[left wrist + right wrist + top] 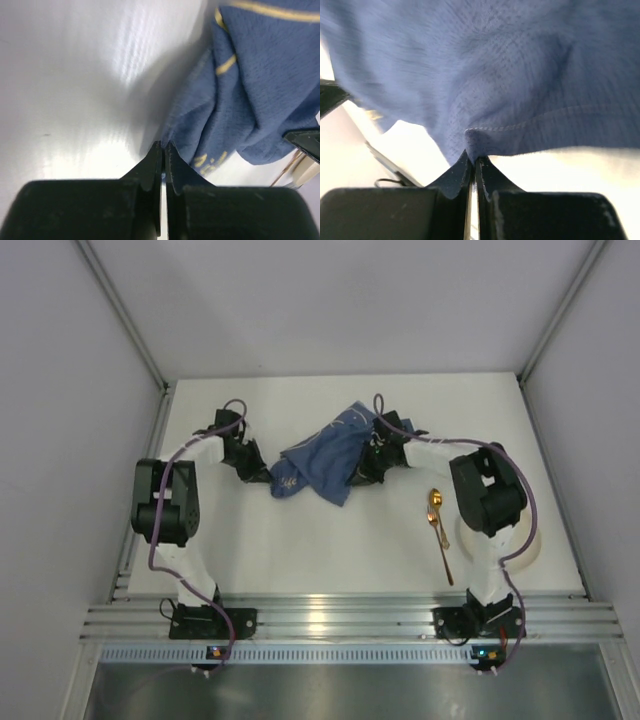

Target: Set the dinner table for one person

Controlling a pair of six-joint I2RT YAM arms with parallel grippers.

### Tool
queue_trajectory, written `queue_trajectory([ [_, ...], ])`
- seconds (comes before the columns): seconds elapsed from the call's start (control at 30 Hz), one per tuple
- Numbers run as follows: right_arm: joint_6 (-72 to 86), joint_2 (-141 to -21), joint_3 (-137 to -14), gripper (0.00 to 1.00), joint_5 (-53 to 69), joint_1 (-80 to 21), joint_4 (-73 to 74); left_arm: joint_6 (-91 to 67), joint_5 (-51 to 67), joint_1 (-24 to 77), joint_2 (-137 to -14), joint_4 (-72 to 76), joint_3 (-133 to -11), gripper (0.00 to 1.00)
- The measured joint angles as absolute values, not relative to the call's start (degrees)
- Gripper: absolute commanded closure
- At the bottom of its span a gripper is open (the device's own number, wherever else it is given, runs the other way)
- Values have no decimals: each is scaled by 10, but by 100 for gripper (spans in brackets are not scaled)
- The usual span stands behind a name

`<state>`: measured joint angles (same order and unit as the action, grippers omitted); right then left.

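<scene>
A crumpled blue cloth [325, 460] with pale line drawings lies at the middle of the dinner table [300, 550], a matte white top. My left gripper [262, 478] is at the cloth's left end. In the left wrist view its jaws [164, 145] are pressed together at the cloth's [250, 100] lower edge, pinching it. My right gripper [362, 475] is at the cloth's right side. The right wrist view has that gripper [474, 159] shut on a hemmed fold of the cloth [495, 65], which fills the view above it.
A gold spoon [438, 530] lies on the white top to the right, beside the right arm, handle toward the near edge. A ribbed aluminium rail [350, 618] runs along the near edge. Grey walls close in the back and both sides.
</scene>
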<state>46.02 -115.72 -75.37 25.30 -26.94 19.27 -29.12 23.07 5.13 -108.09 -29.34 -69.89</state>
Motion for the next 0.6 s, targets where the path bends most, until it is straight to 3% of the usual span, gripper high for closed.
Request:
queue_trajectory([
  [0.2,443,-1157,-916,100,283,-178,276,-325,203,-17,-1056,-321,-813,100],
  [0.33,445,-1177,-1118,100,317,-127,314,-354,180,-28,-1054,-317,-943,100],
  [0.5,507,-1251,-1335,100,392,-77,290,-394,175,-23,-1087,-312,-1123,100],
  [0.6,564,-1277,-1366,100,437,-56,232,-406,181,-22,-1112,-302,-1211,100],
])
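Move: Both my hands are shut on edges of the blue cloth, a few centimetres above the table. Its bunched middle lies about 8 cm ahead and 19 cm to the right of my left hand, and some 9 cm ahead and 4 cm to the left of my right hand. The table's far edge is roughly 33 cm straight ahead of both. The cutlery lies about 16 cm back and 21 cm to the right of my right hand. I sweep both hands up fast, some 30 cm, and about 20 cm forward towards the far side of the table, with my fingers kept shut on the cloth. On the way I spread them, left hand about 6 cm left and right hand about 9 cm right, and both wrists swing up some 40 degrees, so the fingers no longer point steeply down. ##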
